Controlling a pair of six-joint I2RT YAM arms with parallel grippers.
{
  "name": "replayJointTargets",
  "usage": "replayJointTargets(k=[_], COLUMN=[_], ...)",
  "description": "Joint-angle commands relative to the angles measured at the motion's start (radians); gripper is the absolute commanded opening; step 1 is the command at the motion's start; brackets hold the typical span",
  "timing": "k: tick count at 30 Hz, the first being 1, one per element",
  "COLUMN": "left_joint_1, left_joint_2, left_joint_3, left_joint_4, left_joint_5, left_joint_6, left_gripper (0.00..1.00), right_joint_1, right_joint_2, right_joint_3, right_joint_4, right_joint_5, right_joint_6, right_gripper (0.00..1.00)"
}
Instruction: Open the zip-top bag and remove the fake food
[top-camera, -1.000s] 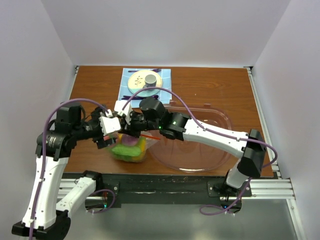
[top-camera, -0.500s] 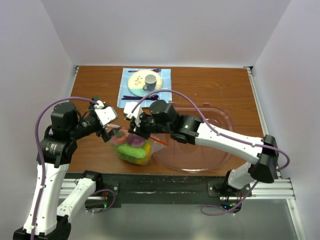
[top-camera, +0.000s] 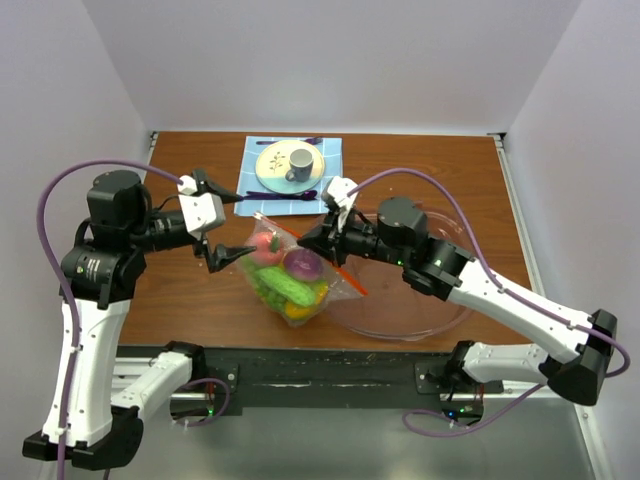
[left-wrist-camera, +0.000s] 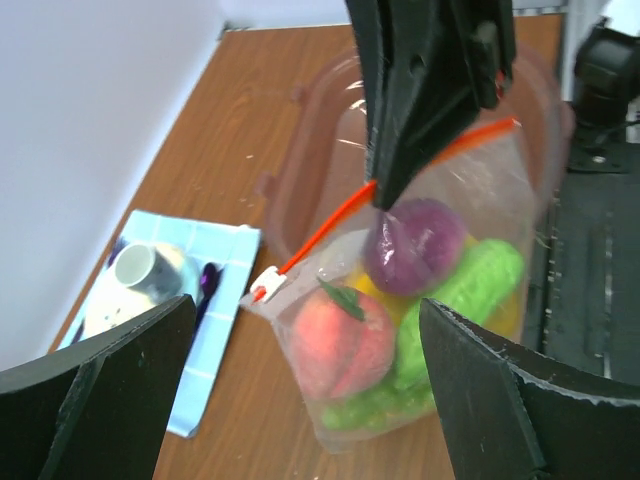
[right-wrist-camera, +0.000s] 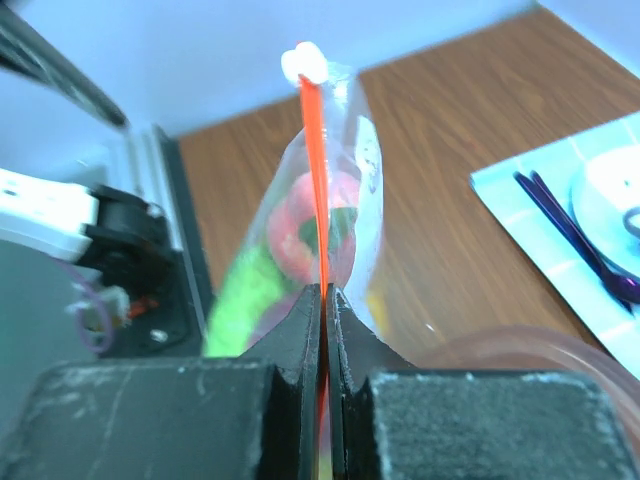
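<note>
The zip-top bag (top-camera: 292, 278) hangs by its orange-red zipper strip (top-camera: 345, 272), the white slider (left-wrist-camera: 268, 283) at the strip's left end. Inside lies the fake food (top-camera: 288, 285): a peach (left-wrist-camera: 338, 340), a purple piece (left-wrist-camera: 412, 245), green and yellow pieces. My right gripper (top-camera: 312, 238) is shut on the strip, which runs up between its fingertips in the right wrist view (right-wrist-camera: 325, 290). To the bag's left my left gripper (top-camera: 236, 228) stands wide open, apart from it, nothing between its fingers (left-wrist-camera: 120, 390). I cannot tell whether the bag's bottom touches the table.
A large clear pinkish bowl (top-camera: 452, 240) lies right of the bag, under my right arm. At the back, a blue mat (top-camera: 252, 160) carries a round plate (top-camera: 272, 160), a grey cup (top-camera: 301, 159) and purple cutlery (top-camera: 290, 194). The table's near edge runs just below the bag.
My left gripper has opened fully and risen, off the bag. The right gripper has carried the bag right and towards the bowl, holding the strip.
</note>
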Motion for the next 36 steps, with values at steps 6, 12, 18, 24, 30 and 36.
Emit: replayJointTargets(k=[6,12,18,24,30,36], left_joint_1=[0.014,0.025,0.027,0.027,0.027,0.024], left_joint_2=[0.063,0.098,0.196,0.181,0.132,0.106], left_joint_3=[-0.025,-0.013,0.067,0.059,0.043,0.052], left_joint_4=[-0.094,-0.143,-0.411,-0.41,-0.41,-0.41], left_joint_5=[0.137,0.243,0.261,0.189,0.1,0.099], left_joint_6=[0.118,0.172,0.396,0.396,0.387,0.365], left_gripper=[1.0,0.79,0.26,0.05,0.01,0.0], right_joint_1=[-0.001,-0.002,-0.002,-0.001,0.018,0.105], right_joint_2=[-0.051,-0.058,-0.062,-0.066,-0.028,0.181], right_joint_3=[0.035,-0.008,-0.015,-0.064,-0.016,0.233], right_joint_4=[0.17,0.226,0.229,0.227,0.201,0.083], right_joint_5=[-0.155,-0.173,-0.161,-0.114,-0.092,-0.078], right_joint_6=[0.131,0.166,0.162,0.148,0.062,-0.073], right_gripper=[0.0,0.0,0.0,0.0,0.48,0.52])
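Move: The white zip slider, at the bag's free end, lies from the open left hand about 3 cm ahead, 2 cm to the right and 7 cm below. Below it in the bag, also from the left hand, sit the red fruit, 2 cm ahead, 2 cm right and 13 cm down, and the eggplant, 2 cm back, 8 cm right and 12 cm down. From the right hand, already pinching the orange zip, the slider is about 8 cm left, 4 cm ahead and 1 cm lower. The zip's slider end is pinched by the left hand, which sinks about 6 cm, turns some 15 degrees clockwise and tips down, shuts fully, then drifts back 1 cm or so. The right hand first keeps its pinch and draws back and up about 3 cm, sinks a little, then opens halfway, lets go of the zip and starts up and about 3 cm left towards the slider. ##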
